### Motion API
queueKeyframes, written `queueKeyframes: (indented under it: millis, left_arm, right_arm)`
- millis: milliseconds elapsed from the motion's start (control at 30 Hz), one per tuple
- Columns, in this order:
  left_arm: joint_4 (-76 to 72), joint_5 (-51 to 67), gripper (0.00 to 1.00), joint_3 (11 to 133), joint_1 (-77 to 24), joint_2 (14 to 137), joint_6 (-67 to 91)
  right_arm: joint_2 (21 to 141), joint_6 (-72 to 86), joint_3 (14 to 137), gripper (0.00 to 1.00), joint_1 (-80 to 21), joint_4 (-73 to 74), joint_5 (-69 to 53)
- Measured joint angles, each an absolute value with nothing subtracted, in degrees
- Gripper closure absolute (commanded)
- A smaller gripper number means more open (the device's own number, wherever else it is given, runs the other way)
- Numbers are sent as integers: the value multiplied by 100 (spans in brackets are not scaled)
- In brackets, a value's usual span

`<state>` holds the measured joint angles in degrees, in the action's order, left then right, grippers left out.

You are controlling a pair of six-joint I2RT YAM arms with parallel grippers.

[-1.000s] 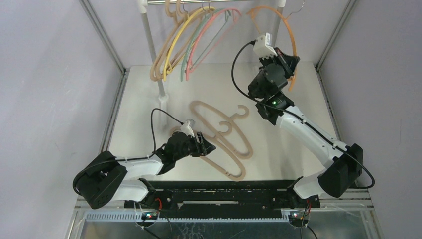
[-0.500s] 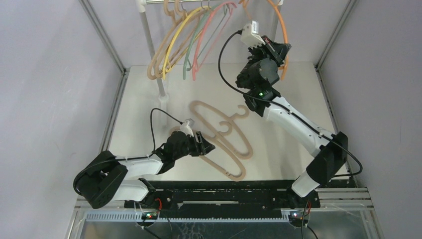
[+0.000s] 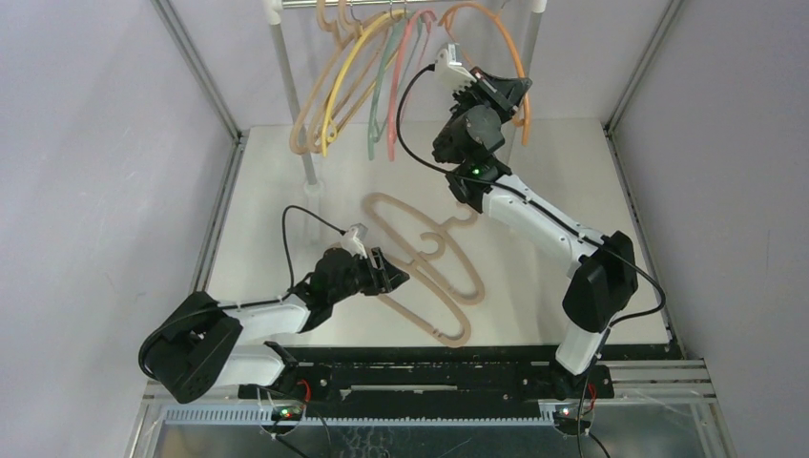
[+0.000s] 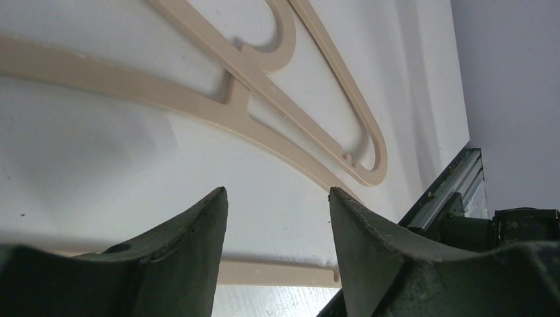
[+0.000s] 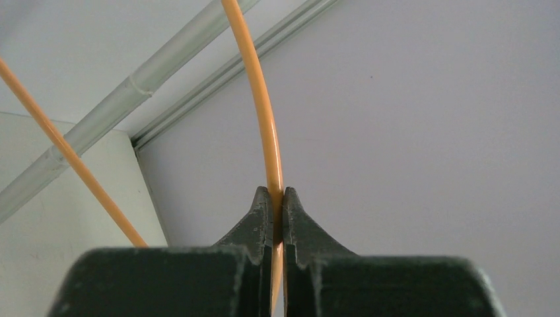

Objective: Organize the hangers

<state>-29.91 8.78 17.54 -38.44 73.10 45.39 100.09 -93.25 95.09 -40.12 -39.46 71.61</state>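
My right gripper point(image 3: 521, 93) is raised at the back and shut on the thin orange hanger point(image 3: 512, 46). In the right wrist view its rod point(image 5: 264, 119) runs up from between the closed fingertips of the right gripper point(image 5: 277, 193). Beige point(image 3: 315, 105), yellow point(image 3: 342, 81), green point(image 3: 377, 95) and pink point(image 3: 399, 86) hangers hang from the rail point(image 3: 315, 4). Two beige hangers point(image 3: 420, 258) lie overlapped on the table. My left gripper point(image 3: 396, 277) is open, low over their left end. In the left wrist view a beige bar point(image 4: 277, 272) lies between the fingers of the left gripper point(image 4: 277, 195).
The rail's white post point(image 3: 291, 86) stands on the table at back left, and a second post point(image 3: 529, 29) is behind the right gripper. Metal frame rails point(image 3: 215, 229) border the white table. Its near edge meets a black track point(image 4: 455, 205).
The right arm has swung left with the orange hanger, bringing it close to the pink one on the rail. The hanging hangers have swayed. The left arm has barely shifted.
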Motion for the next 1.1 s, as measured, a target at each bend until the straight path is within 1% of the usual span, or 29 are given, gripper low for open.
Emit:
queueKeyframes:
  millis: [67, 133, 167, 267, 300, 333, 400, 433, 500, 567, 633, 700, 767, 800, 900, 967, 1100]
  left_arm:
    - [-2998, 886, 37, 1754, -3824, 7297, 4534]
    - [-3009, 899, 37, 1754, -3809, 7295, 4506]
    - [-3015, 906, 37, 1752, -3806, 7295, 4497]
    - [-3026, 921, 37, 1754, -3804, 7295, 4488]
    - [-3024, 921, 37, 1754, -3804, 7295, 4484]
    - [-3024, 921, 37, 1754, -3804, 7295, 4475]
    - [-3015, 919, 37, 1754, -3804, 7295, 4451]
    - [-3000, 919, 36, 1754, -3804, 7290, 4447]
    - [-2891, 913, 31, 1754, -3804, 7240, 4410]
    - [-2768, 878, 28, 1754, -3804, 7144, 4333]
    - [-2585, 812, 26, 1772, -3804, 7037, 4241]
    - [-2294, 722, 22, 1852, -3804, 6956, 4088]
    - [-1999, 615, 19, 1966, -3800, 6901, 3907]
    - [-1857, 578, 17, 2016, -3798, 6862, 3837]
    - [-1441, 379, 11, 2132, -3795, 6648, 3592]
    - [-1190, 248, 2, 2202, -3789, 6484, 3463]
    - [-709, -45, 1, 2379, -3715, 6230, 3282]
  right_arm:
    - [10007, -9238, 9487, 100, -3968, -3881, 7181]
    - [9983, -9098, 9362, 95, -3909, -3870, 7196]
    - [9963, -9028, 9262, 91, -3903, -3868, 7196]
    - [9850, -8698, 8864, 73, -3885, -3743, 7188]
    - [9815, -8565, 8779, 65, -3885, -3673, 7181]
    - [9758, -8394, 8667, 52, -3885, -3529, 7179]
    - [9644, -8040, 8484, 31, -3900, -3249, 7177]
    - [9590, -7870, 8396, 23, -3911, -3133, 7179]
    - [9454, -7607, 8173, 15, -3944, -3020, 7168]
    - [9290, -7369, 7920, 11, -3999, -2930, 7168]
    - [9109, -7028, 7765, 9, -4088, -2722, 7155]
    - [8847, -6488, 7725, 7, -4219, -2233, 7078]
    - [8493, -5791, 7732, 1, -4381, -1577, 6923]
    - [8311, -5459, 7736, 0, -4458, -1273, 6838]
    - [7577, -4320, 7745, 0, -4753, -189, 6495]
    - [7102, -3647, 7747, 0, -4956, 443, 6250]
    - [6366, -2561, 7741, 0, -5400, 1474, 5841]
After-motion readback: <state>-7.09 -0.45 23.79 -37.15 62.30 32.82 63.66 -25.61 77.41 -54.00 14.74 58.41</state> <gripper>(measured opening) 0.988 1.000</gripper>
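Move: The right hand, its fingers shut on the orange hanger's shoulder, has that hanger's place on the rail some 12 cm ahead, 2 cm left and 8 cm above. The right post's top is as far ahead and as high, 3 cm to the hand's right; the pink hanger hangs 18 cm left, 8 cm ahead and 4 cm lower. From the left hand, the nearer beige hanger lies 2 cm ahead, 4 cm right and 7 cm below; the farther one 9 cm ahead, 7 cm right, equally low. Lower the right gripper about 7 cm to bring the orange hanger's hook down onto the rail, opening it wide on the way down, then draw it back some 12 cm, rising a little, rolling its left side up and turning counter-clockwise. Meanwhile shift the left gripper about 4 cm left and slightly up above the beige hangers, rolling its left side up and opening it fully. ##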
